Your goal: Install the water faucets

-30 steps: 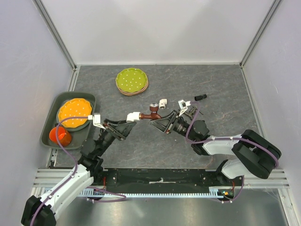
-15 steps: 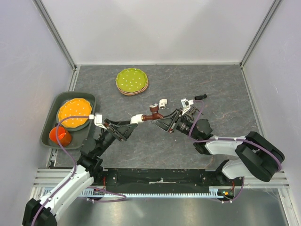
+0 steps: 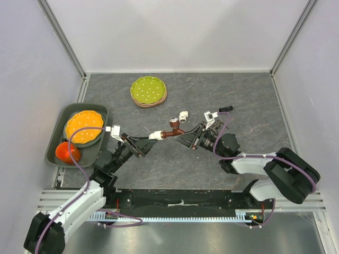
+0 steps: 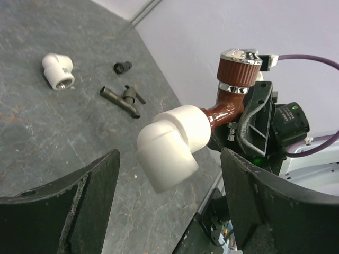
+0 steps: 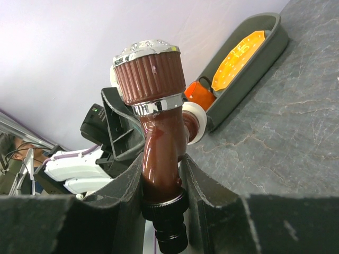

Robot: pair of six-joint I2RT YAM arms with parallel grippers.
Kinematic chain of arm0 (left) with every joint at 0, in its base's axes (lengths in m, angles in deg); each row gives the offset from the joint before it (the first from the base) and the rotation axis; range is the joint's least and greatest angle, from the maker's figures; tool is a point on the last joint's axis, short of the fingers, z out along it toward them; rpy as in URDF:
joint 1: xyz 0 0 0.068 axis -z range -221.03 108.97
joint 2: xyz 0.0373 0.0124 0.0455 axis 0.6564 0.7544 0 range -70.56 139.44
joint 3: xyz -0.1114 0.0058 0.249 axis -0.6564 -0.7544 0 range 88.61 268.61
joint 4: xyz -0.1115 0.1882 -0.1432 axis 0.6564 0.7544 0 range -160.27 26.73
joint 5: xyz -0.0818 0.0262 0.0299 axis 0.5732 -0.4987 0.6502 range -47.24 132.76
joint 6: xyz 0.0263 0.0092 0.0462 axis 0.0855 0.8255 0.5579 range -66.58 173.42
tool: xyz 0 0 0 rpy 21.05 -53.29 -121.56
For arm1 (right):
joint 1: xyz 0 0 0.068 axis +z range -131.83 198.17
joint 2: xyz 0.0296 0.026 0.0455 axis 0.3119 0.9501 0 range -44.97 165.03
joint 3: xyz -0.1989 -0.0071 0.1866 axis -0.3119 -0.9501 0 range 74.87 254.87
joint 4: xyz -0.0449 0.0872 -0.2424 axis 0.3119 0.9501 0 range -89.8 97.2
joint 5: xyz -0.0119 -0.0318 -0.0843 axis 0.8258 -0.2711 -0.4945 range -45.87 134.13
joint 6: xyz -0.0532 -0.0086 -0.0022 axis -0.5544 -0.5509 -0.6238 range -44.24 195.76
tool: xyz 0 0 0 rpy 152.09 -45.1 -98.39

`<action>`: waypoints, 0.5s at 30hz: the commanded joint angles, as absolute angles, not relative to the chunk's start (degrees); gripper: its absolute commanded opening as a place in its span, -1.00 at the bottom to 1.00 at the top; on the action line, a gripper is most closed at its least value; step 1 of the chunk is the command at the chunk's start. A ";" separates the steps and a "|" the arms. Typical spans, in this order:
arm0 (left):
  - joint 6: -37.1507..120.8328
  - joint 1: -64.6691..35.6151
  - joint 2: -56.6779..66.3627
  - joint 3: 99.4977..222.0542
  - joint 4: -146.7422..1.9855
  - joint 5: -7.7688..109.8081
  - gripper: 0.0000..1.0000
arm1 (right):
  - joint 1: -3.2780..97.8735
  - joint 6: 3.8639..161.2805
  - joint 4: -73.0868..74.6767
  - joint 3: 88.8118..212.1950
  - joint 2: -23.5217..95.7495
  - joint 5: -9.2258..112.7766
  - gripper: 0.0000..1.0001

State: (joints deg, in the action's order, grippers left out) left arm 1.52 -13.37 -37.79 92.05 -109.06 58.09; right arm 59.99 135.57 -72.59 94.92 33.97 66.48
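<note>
The reddish-brown water faucet hangs above the table's middle, my right gripper shut on its body just above the black nut. A white elbow fitting sits on the faucet's threaded end. My left gripper stands open just left of that elbow, its fingers wide on both sides and not touching it. The dark grey water faucet lies on the table beyond, beside a second white elbow and a short black cylinder.
A grey tray at the left holds an orange plate and an orange cup. A stack of green plates sits at the back. White walls close in the table on three sides.
My left gripper has opened, let go of the white elbow and stayed right beside it. The elbow stays on the faucet in my right gripper.
</note>
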 commanded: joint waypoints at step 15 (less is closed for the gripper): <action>-3.36 -13.87 -31.01 92.04 -124.50 65.35 0.17 | 59.83 137.98 -90.94 94.91 35.98 68.22 -1.00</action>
State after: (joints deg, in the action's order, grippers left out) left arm -2.26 -13.76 -29.05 92.01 -118.44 62.90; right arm 59.93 137.38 -73.29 94.92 35.24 67.73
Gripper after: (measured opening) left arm 0.611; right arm 0.350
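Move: The white elbow on the end of the brown faucet lies just off the left fingertips, roughly 2 cm ahead and 2 cm to the right, about level with them. The faucet's body comes next, some 10 cm to the left hand's right and 4 cm farther out than that hand. A loose white elbow lies on the table about 15 cm ahead, 15 cm right and 15 cm below. From the right hand the mounted elbow is about 12 cm left, 1 cm forward and 2 cm up. The white elbow on the faucet is what the left fingers go for: the hand dips about 1.5 cm while edging some 1.5 cm right towards it, then rises back nearly to its first height, turning about 5 degrees clockwise as the open fingers close by a quarter around the elbow's sides. The right hand keeps its grip on the faucet's black end and holds it nearly still. ##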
